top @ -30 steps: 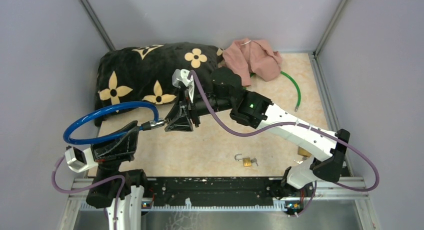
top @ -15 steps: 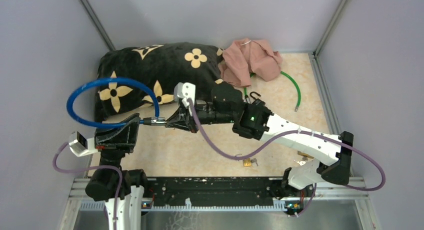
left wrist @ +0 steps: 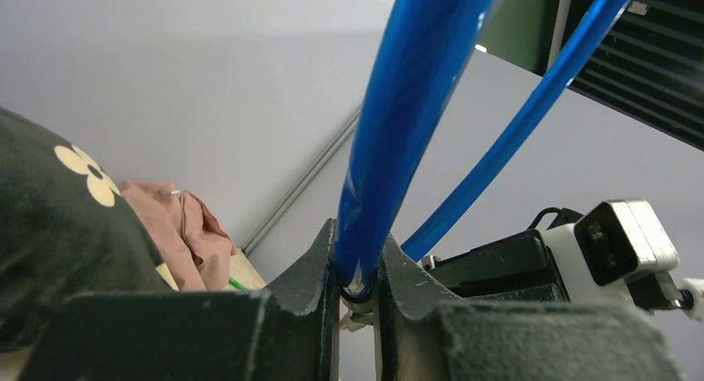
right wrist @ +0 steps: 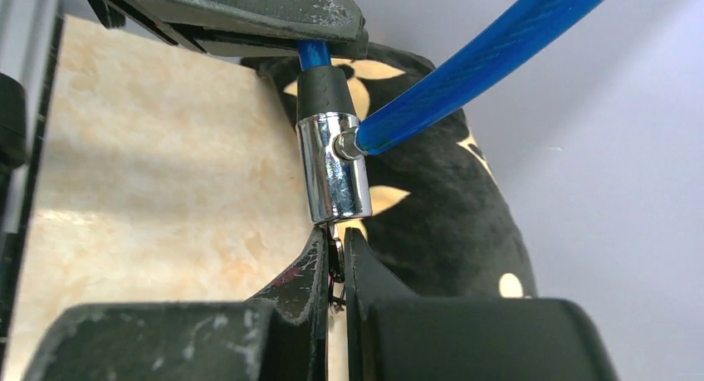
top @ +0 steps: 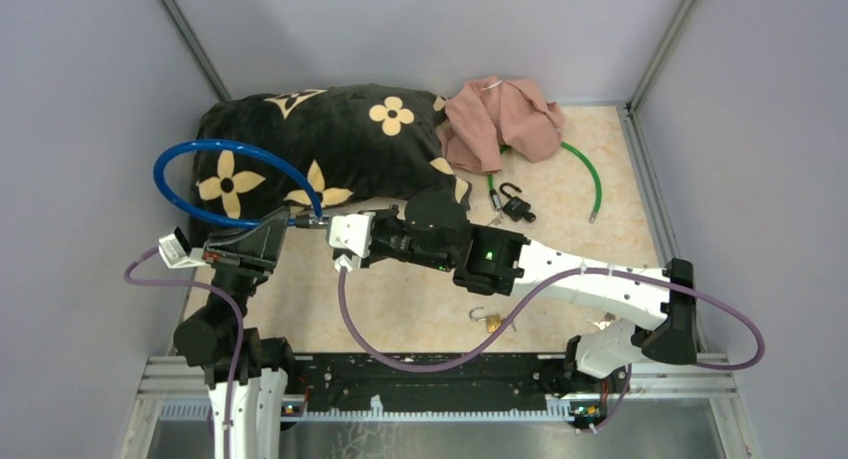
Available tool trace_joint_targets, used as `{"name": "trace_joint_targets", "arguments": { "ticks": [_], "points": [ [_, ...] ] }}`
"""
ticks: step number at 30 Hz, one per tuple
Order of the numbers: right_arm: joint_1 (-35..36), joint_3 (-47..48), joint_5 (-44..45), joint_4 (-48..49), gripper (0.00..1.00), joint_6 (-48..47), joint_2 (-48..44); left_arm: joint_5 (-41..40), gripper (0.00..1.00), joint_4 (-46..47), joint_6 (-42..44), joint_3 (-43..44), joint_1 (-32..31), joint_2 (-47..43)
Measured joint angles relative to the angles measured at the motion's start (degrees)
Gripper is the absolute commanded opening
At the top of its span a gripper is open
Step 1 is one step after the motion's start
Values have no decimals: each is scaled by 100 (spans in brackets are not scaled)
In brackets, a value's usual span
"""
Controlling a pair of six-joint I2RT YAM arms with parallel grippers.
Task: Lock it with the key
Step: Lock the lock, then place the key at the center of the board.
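Observation:
A blue cable lock [top: 228, 147] loops over the pillow, and its chrome lock cylinder [right wrist: 334, 167] hangs in the air. My left gripper [left wrist: 357, 273] is shut on the blue cable [left wrist: 407, 124] just behind the cylinder's black collar. In the top view the left gripper [top: 283, 223] faces my right gripper [top: 322, 224] end to end. A small metal key [right wrist: 336, 255] sticks into the bottom of the cylinder. My right gripper [right wrist: 334, 256] is shut on that key. The key's blade is hidden inside the cylinder.
A black pillow with cream flowers [top: 330, 139] lies behind the grippers, a pink cloth [top: 505, 114] to its right. A green cable [top: 590, 174] and a black padlock [top: 516, 205] lie at the back right. A brass padlock [top: 492, 321] lies near the front edge.
The left arm swung the blue loop back over the pillow. The right gripper followed toward the back and shut on the key. The black padlock came into view.

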Motion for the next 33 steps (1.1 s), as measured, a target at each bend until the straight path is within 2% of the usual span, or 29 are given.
{"name": "trace_joint_targets", "arguments": {
  "ticks": [5, 11, 17, 21, 28, 33],
  "points": [
    [7, 0, 149, -98, 0, -581, 44, 79, 0, -144, 22, -13, 0, 24],
    [-26, -90, 247, -96, 0, -688, 20, 109, 0, -214, 378, -13, -11, -46],
    [-385, -1027, -553, 667, 0, -94, -422, 153, 0, -516, 1499, -2, -157, -424],
    [-476, -1722, -874, 1193, 0, 319, -861, 398, 0, -428, 1773, -2, -212, -470],
    [-1443, -2664, -564, 616, 0, 822, -1615, -313, 0, 98, 1980, 9, -42, -463],
    [-1563, -2896, -557, 385, 0, 1152, -1751, -468, 0, -492, 2192, 151, -33, -442]
  ]
}}
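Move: The blue cable's lock cylinder, with the key in it, lies about 4 cm left and 1 cm ahead of the right hand, level with it. From the left hand, which grips the cable, it is some 5 cm right, level. From the right hand, the black padlock is about 16 cm ahead and 29 cm right, the brass padlock 5 cm back and 25 cm right, both some 36 cm below. Right fingers, still pinching the key, pull it from the left-held lock, about 11 cm right, 11 down, slightly forward. ##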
